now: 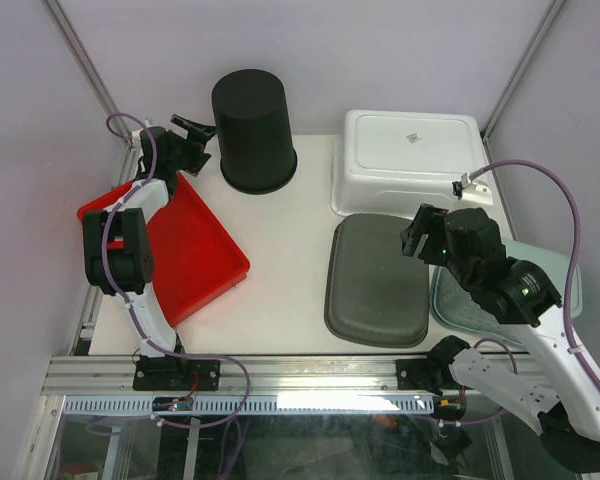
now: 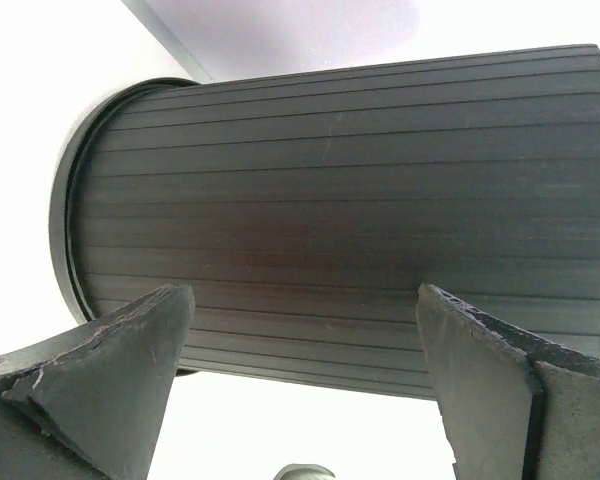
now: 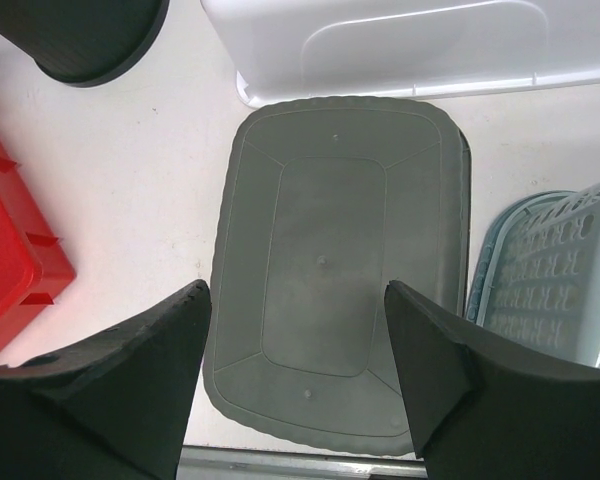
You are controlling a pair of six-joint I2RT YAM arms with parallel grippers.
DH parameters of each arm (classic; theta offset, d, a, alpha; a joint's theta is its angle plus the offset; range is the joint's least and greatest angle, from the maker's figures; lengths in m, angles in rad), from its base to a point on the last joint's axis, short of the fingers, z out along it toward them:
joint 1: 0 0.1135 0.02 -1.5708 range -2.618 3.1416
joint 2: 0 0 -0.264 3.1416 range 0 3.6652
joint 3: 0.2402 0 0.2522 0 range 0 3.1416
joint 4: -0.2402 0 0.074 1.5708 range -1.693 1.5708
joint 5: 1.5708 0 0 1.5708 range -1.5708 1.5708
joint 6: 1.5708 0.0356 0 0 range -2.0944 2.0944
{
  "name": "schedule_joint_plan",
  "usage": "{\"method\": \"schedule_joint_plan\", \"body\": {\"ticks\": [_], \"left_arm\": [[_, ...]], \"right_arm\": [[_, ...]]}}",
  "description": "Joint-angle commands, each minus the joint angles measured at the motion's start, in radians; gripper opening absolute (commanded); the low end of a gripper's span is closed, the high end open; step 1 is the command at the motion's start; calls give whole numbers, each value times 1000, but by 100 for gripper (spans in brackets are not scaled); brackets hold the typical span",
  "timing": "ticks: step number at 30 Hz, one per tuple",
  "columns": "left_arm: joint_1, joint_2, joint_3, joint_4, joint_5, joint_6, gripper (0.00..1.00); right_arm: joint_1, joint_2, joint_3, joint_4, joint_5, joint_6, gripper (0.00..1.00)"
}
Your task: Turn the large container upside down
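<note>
The large container [image 1: 253,130] is a black ribbed bin at the back of the table. It stands with its wider rim down and its closed base up. In the left wrist view the large container [image 2: 360,210] fills the frame, rim to the left. My left gripper [image 1: 196,130] is just left of it, open, its fingertips apart from the wall; in its own view the left gripper [image 2: 302,325] holds nothing. My right gripper [image 1: 417,240] hovers open over a grey tub, and the right wrist view shows the right gripper [image 3: 298,295] empty.
A grey tub [image 1: 377,280] lies bottom up at centre right, a white tub [image 1: 410,160] bottom up behind it. A teal basket [image 1: 455,300] sits under the right arm. A red tray [image 1: 195,250] lies by the left arm. Frame posts stand at the back corners.
</note>
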Motion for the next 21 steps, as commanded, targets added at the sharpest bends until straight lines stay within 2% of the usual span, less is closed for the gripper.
{"method": "schedule_joint_plan", "body": {"ticks": [1,8,12,17,21], "left_arm": [[-3,35,51,93,53,-59,99],[-49,137,158,73,142,-8,99],[-93,150,188,22,134,63,99],[-109,92,123,-15,102,132,99],[-110,-4,68,-119,32,254,99]], "right_arm": [[-3,-8,14,8,33,5,74],[-3,5,14,13,25,5,74],[-2,-3,8,10,28,12,74],[-3,-8,5,5,36,13,74],[-3,0,0,14,32,9,74]]}}
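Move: The upturned black bin stands ahead and to the right of the left hand, its middle about 12 cm right, 6 cm farther out and some 3 cm lower. The red tray's middle is roughly 18 cm back and 9 cm left of that hand, down on the table; the upturned white tub stands about 52 cm to its right, nearly level. From the right hand the bin lies some 40 cm ahead and 34 cm left, about 13 cm lower. The black bin's left side is pushed to the right by the left hand's open fingers. The hand first eases forward a couple of centimetres, then sweeps about 8 cm right while drawing back to where it was in depth, sinking some 4 cm throughout and turning about 15 degrees clockwise; the fingers stay wide open. ##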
